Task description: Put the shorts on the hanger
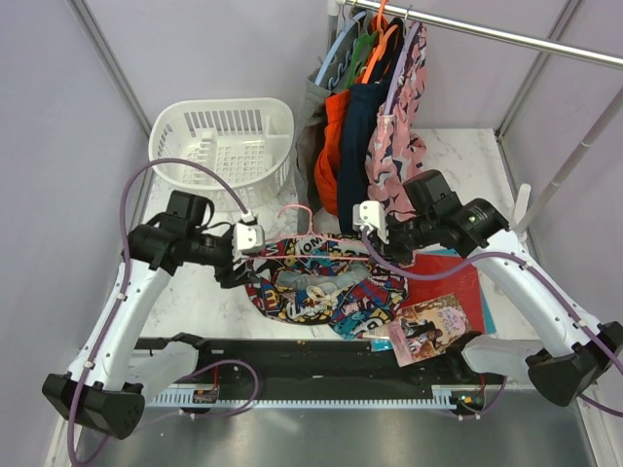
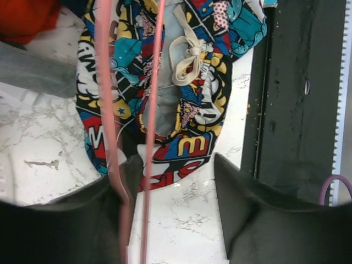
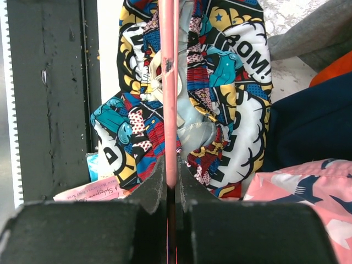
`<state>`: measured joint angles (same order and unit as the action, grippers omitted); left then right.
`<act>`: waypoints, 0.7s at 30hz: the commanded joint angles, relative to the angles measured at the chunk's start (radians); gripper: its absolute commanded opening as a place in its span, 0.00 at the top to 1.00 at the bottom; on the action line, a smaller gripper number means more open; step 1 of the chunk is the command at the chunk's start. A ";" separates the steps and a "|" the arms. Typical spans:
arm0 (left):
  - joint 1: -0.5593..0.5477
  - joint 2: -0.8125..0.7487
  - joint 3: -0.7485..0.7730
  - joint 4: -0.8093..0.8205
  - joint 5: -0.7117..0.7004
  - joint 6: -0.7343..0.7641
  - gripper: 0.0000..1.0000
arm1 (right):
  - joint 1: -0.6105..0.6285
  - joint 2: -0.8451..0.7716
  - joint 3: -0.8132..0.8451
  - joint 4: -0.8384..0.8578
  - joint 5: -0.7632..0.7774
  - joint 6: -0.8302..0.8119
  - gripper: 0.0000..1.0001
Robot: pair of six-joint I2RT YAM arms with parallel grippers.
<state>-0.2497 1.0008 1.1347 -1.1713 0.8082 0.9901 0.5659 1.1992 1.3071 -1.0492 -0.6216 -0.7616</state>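
The comic-print shorts (image 1: 321, 287) lie bunched on the marble table between my two grippers. The pale-pink wire hanger (image 1: 295, 212) is held in the air above them, hook pointing to the far side. My right gripper (image 1: 384, 243) is shut on one end of the hanger (image 3: 169, 82), the wire pinched between its fingertips (image 3: 171, 173) over the shorts (image 3: 242, 110). My left gripper (image 1: 243, 268) is open at the other end. In the left wrist view (image 2: 176, 165) the hanger's two wires (image 2: 107, 82) run past its left finger, with bare marble between the jaws. The shorts' waistband and drawstring (image 2: 190, 55) lie just ahead.
A white laundry basket (image 1: 224, 146) stands at the back left. Grey, orange, navy and pink garments (image 1: 380, 136) hang from a rail at the back. A red folder (image 1: 458, 277) and a picture card (image 1: 428, 331) lie right of the shorts. A black strip (image 1: 311, 355) runs along the near edge.
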 commanded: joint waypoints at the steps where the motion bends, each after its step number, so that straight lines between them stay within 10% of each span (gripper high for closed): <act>1: -0.091 -0.008 -0.047 0.139 -0.058 -0.024 0.67 | 0.025 -0.020 -0.011 0.043 0.006 -0.016 1.00; 4: -0.111 -0.001 -0.081 0.203 -0.058 -0.096 0.98 | 0.035 -0.009 -0.003 0.051 0.003 -0.007 0.78; 7: -0.115 0.001 -0.105 0.249 -0.063 -0.145 0.98 | 0.038 -0.003 0.015 0.067 -0.017 0.005 0.63; 11: -0.118 0.022 -0.113 0.275 -0.050 -0.198 0.98 | 0.040 0.029 0.066 0.140 -0.020 0.076 0.18; 16: -0.151 0.076 -0.095 0.285 -0.044 -0.252 0.98 | 0.104 0.114 0.171 0.158 -0.023 0.145 0.02; 21: -0.178 0.117 -0.095 0.308 -0.058 -0.289 0.98 | 0.172 0.187 0.247 0.180 -0.061 0.163 0.10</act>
<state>-0.4110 1.0996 1.0214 -0.9207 0.7353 0.7769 0.6983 1.3426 1.4792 -0.9108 -0.6254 -0.6346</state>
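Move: The pink hanger's left end is already between the left hand's open fingers, about 1 cm forward of their midpoint. The spread shorts' middle lies some 14 cm right and 10 cm below that hand. The right hand still grips the hanger's right side. From it, the hook is about 9 cm ahead and 13 cm left, the shorts' middle about 8 cm left, 1 cm back and 11 cm below, and the red folder roughly 17 cm right, 3 cm back and 13 cm below. The left fingers shut on the hanger's left end and keep hold while the hand lowers about 4 cm and draws right by nearly as much, slightly forward, over the shorts. Once that grip is made, the right fingers open wide and let go of the hanger; the right hand then travels about 6 cm left, in towards the left hand along the hanger, rising some 4 cm. ##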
